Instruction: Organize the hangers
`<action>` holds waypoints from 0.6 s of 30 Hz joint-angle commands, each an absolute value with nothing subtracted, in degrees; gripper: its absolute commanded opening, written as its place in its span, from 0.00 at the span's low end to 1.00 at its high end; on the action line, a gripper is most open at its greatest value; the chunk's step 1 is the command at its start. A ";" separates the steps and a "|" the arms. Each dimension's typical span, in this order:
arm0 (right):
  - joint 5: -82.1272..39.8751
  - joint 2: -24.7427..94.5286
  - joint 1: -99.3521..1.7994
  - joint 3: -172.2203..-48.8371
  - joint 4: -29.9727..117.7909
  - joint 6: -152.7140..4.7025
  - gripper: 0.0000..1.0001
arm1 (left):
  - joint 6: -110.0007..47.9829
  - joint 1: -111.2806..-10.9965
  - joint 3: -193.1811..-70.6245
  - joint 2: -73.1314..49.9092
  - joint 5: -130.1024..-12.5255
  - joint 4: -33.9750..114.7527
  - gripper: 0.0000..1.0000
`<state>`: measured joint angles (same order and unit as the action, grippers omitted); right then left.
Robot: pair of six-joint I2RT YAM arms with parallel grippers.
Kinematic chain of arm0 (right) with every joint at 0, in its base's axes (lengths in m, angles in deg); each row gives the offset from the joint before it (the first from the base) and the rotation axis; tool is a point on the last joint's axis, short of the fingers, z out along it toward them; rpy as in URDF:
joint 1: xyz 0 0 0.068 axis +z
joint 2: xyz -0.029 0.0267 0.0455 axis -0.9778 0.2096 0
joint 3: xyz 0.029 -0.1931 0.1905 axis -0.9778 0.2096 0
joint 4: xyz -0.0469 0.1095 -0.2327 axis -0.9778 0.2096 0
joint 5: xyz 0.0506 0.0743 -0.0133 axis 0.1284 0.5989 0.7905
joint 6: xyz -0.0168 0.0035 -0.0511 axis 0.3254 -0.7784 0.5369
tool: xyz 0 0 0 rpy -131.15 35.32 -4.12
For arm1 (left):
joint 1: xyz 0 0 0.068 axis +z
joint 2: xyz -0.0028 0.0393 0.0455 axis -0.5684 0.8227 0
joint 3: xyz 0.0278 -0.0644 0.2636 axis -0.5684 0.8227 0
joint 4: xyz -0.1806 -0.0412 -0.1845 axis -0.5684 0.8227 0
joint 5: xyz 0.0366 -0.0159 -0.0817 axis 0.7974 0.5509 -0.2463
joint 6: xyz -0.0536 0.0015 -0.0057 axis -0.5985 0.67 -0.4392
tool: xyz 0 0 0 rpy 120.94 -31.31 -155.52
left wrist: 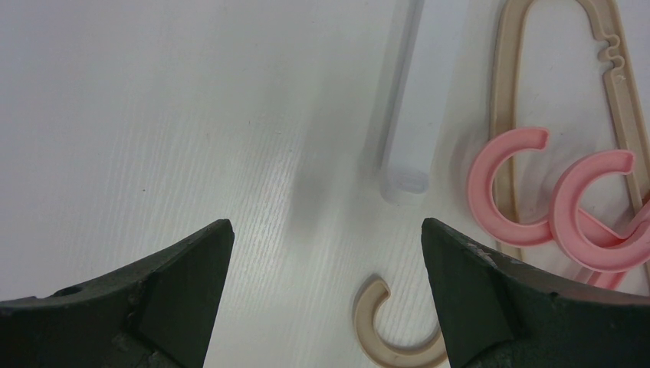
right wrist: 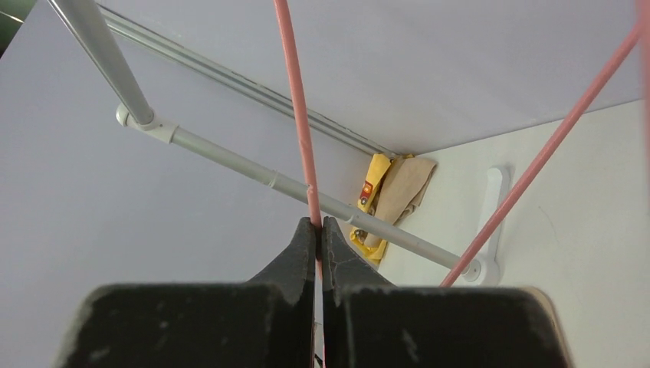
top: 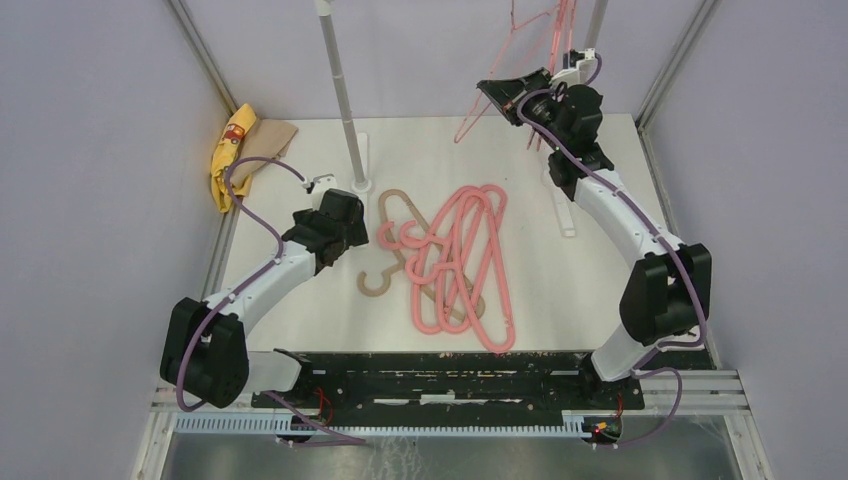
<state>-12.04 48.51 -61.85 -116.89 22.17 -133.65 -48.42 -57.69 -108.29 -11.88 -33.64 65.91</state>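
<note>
Several thick pink hangers point(top: 465, 260) lie tangled mid-table, overlapping a tan-beige hanger point(top: 393, 212) on their left. My left gripper point(top: 340, 222) hovers open and empty over the table just left of the pile. In the left wrist view it point(left wrist: 327, 230) frames the tan hook point(left wrist: 398, 330) close to its right finger, with pink hooks point(left wrist: 510, 184) and the tan hanger's body point(left wrist: 617, 84) to the right. My right gripper point(top: 487, 88) is raised at the back right, shut on a pink plastic hanger point(top: 520, 45). In the right wrist view it point(right wrist: 318, 222) pinches the hanger point(right wrist: 295, 92).
White rack poles stand at the back, one left of centre point(top: 340, 90) and one behind the right arm point(top: 597, 20), with flat feet on the table point(left wrist: 406, 115). The rack's bar point(right wrist: 291, 188) crosses the right wrist view. A yellow-and-tan cloth point(top: 240, 150) lies at the back left corner.
</note>
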 commanded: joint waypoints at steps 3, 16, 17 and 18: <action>-9.52 44.88 -64.37 -114.25 20.77 -136.27 0.02 | -49.40 -57.60 -108.16 -11.83 -33.45 63.32 0.99; -12.01 33.91 -65.16 -113.50 37.58 -124.79 0.56 | -49.48 -57.54 -108.06 -12.11 -33.23 63.44 0.99; -12.81 32.40 -65.20 -113.55 39.97 -122.73 0.58 | -49.49 -57.57 -107.96 -12.18 -33.25 63.41 0.99; -13.90 30.81 -65.16 -113.48 42.31 -120.32 0.60 | -49.47 -57.53 -107.98 -12.14 -33.18 63.47 0.99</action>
<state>-10.81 38.72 -64.95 -112.78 34.34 -129.60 -48.40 -57.69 -108.03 -11.71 -33.62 65.91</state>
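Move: The hung bunch of thin pink hangers, which the right hand brings its hanger towards, is about 10 cm to its right, a couple of centimetres farther out and near hand height. The rack's right post stands roughly 16 cm right, level ahead. The thick pink hangers lie some 20 cm back, 5 cm left and 38 cm below. From the idle left hand, the bunch is about 41 cm right, 17 ahead and 30 up. Rightward first and then back towards its base, about 3.5 cm each way, the right hand draws the thin pink hanger it already pinches by one arm towards the hung bunch. As it slows, its fingers open to a bit over half, ending the pinch, and it backs off with the hanger between the spread fingers. ##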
